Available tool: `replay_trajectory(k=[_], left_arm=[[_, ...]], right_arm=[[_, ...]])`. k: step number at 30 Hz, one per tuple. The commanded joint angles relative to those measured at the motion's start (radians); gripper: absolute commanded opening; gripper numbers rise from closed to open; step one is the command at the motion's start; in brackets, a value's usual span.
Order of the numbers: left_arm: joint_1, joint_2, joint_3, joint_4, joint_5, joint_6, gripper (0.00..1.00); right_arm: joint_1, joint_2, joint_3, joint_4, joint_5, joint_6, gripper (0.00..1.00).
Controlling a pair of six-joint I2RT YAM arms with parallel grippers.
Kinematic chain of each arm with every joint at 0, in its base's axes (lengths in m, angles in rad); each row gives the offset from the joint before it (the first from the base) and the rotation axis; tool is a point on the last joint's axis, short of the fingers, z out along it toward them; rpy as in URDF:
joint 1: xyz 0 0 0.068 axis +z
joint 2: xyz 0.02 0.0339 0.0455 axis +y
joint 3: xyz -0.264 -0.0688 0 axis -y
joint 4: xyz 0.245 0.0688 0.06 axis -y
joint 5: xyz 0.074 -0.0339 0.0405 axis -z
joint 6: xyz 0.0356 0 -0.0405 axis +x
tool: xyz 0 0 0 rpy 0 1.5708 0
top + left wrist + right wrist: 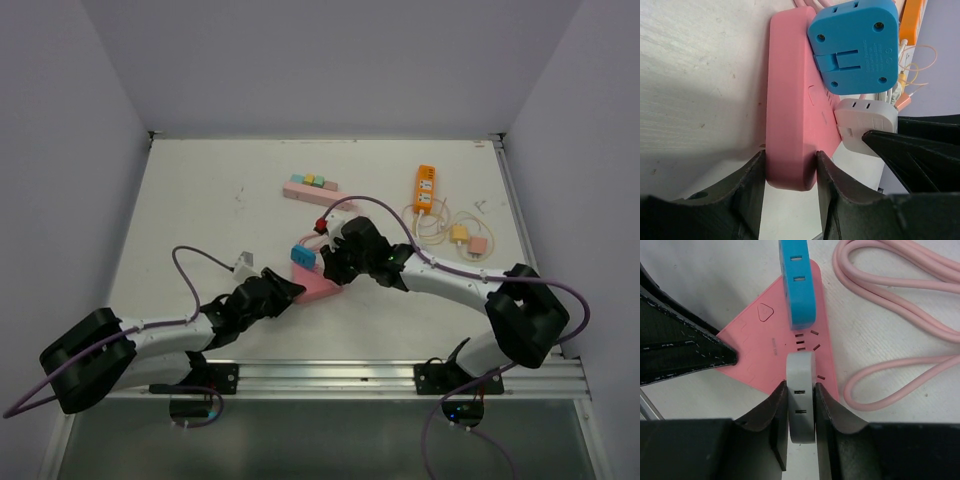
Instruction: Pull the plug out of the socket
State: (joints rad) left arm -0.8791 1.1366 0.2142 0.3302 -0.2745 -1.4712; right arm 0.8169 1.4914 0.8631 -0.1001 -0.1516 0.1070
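A pink socket strip is held at a tilt over the white table. My left gripper is shut on its near end, one finger on the strip's face and one on its back. Two plugs stand on its face: a blue plug and a grey plug. My right gripper is shut on the grey plug, with its pads flat against both sides. The grey plug still sits against the socket's face. From above, both grippers meet at the socket strip, the left gripper from the left and the right gripper from the right.
The socket's pink cable loops on the table beside it. An orange power strip with small adapters lies at the back right. Another pink strip carrying coloured plugs lies at the back centre. Walls enclose the table on three sides.
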Motion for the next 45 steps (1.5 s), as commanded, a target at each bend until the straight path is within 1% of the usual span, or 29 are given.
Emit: replay_trajectory(k=[1, 2, 3, 4, 5, 12, 16, 24, 31, 36, 42, 45], left_arm=[[0.02, 0.012, 0.013, -0.026, 0.027, 0.072, 0.0], [0.022, 0.017, 0.026, -0.043, 0.032, 0.084, 0.0], [0.022, 0.022, 0.055, -0.063, 0.034, 0.095, 0.0], [0.022, 0.031, 0.069, -0.109, 0.034, 0.118, 0.0], [0.022, 0.034, 0.083, -0.131, 0.029, 0.129, 0.0], [0.025, 0.043, 0.151, -0.273, 0.008, 0.169, 0.0], [0.025, 0.083, 0.208, -0.405, -0.008, 0.224, 0.0], [0.023, 0.155, 0.255, -0.506, -0.012, 0.272, 0.0], [0.023, 0.152, 0.254, -0.545, -0.029, 0.279, 0.0], [0.023, 0.153, 0.254, -0.548, -0.031, 0.29, 0.0], [0.022, 0.183, 0.271, -0.546, -0.026, 0.311, 0.0], [0.02, 0.177, 0.271, -0.539, -0.026, 0.315, 0.0]], right_arm=[[0.027, -0.02, 0.013, 0.014, 0.003, 0.026, 0.2], [0.033, -0.023, 0.016, 0.008, 0.007, 0.036, 0.18], [0.036, -0.025, 0.023, -0.003, 0.018, 0.037, 0.11], [0.036, -0.029, 0.027, -0.006, 0.024, 0.045, 0.08], [0.039, -0.036, 0.03, -0.009, 0.033, 0.051, 0.0], [0.039, -0.091, 0.048, -0.033, 0.116, 0.092, 0.0], [0.039, -0.121, 0.042, -0.023, 0.149, 0.124, 0.0], [0.039, -0.161, 0.027, 0.0, 0.257, 0.181, 0.0], [0.027, -0.207, 0.02, -0.015, 0.343, 0.253, 0.0], [0.007, -0.241, 0.03, -0.038, 0.363, 0.273, 0.0], [-0.013, -0.203, 0.06, -0.079, 0.371, 0.31, 0.0], [-0.033, -0.217, 0.056, -0.075, 0.379, 0.321, 0.0]])
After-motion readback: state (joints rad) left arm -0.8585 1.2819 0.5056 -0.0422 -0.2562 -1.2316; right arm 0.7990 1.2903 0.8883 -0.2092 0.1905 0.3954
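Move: The right fingers already pinch the white plug, which sits in the pink socket. The socket's middle is about 3 cm back, 2 cm left and 4 cm below the right hand; the blue plug is some 4 cm left and 1 cm ahead, at hand height. The left hand still grips the socket's near-left corner; from there the white plug is about 5 cm ahead, 5 cm right and 3 cm higher. Working sideways first, the right hand draws the white plug about 4 cm to the right, turning clockwise and edging up, then goes faster up and forward, ending some 6.5 cm higher. The left hand keeps its pinch on the socket corner, rolls left side up about 20 degrees, and goes forward-right and up a little before sinking back. ##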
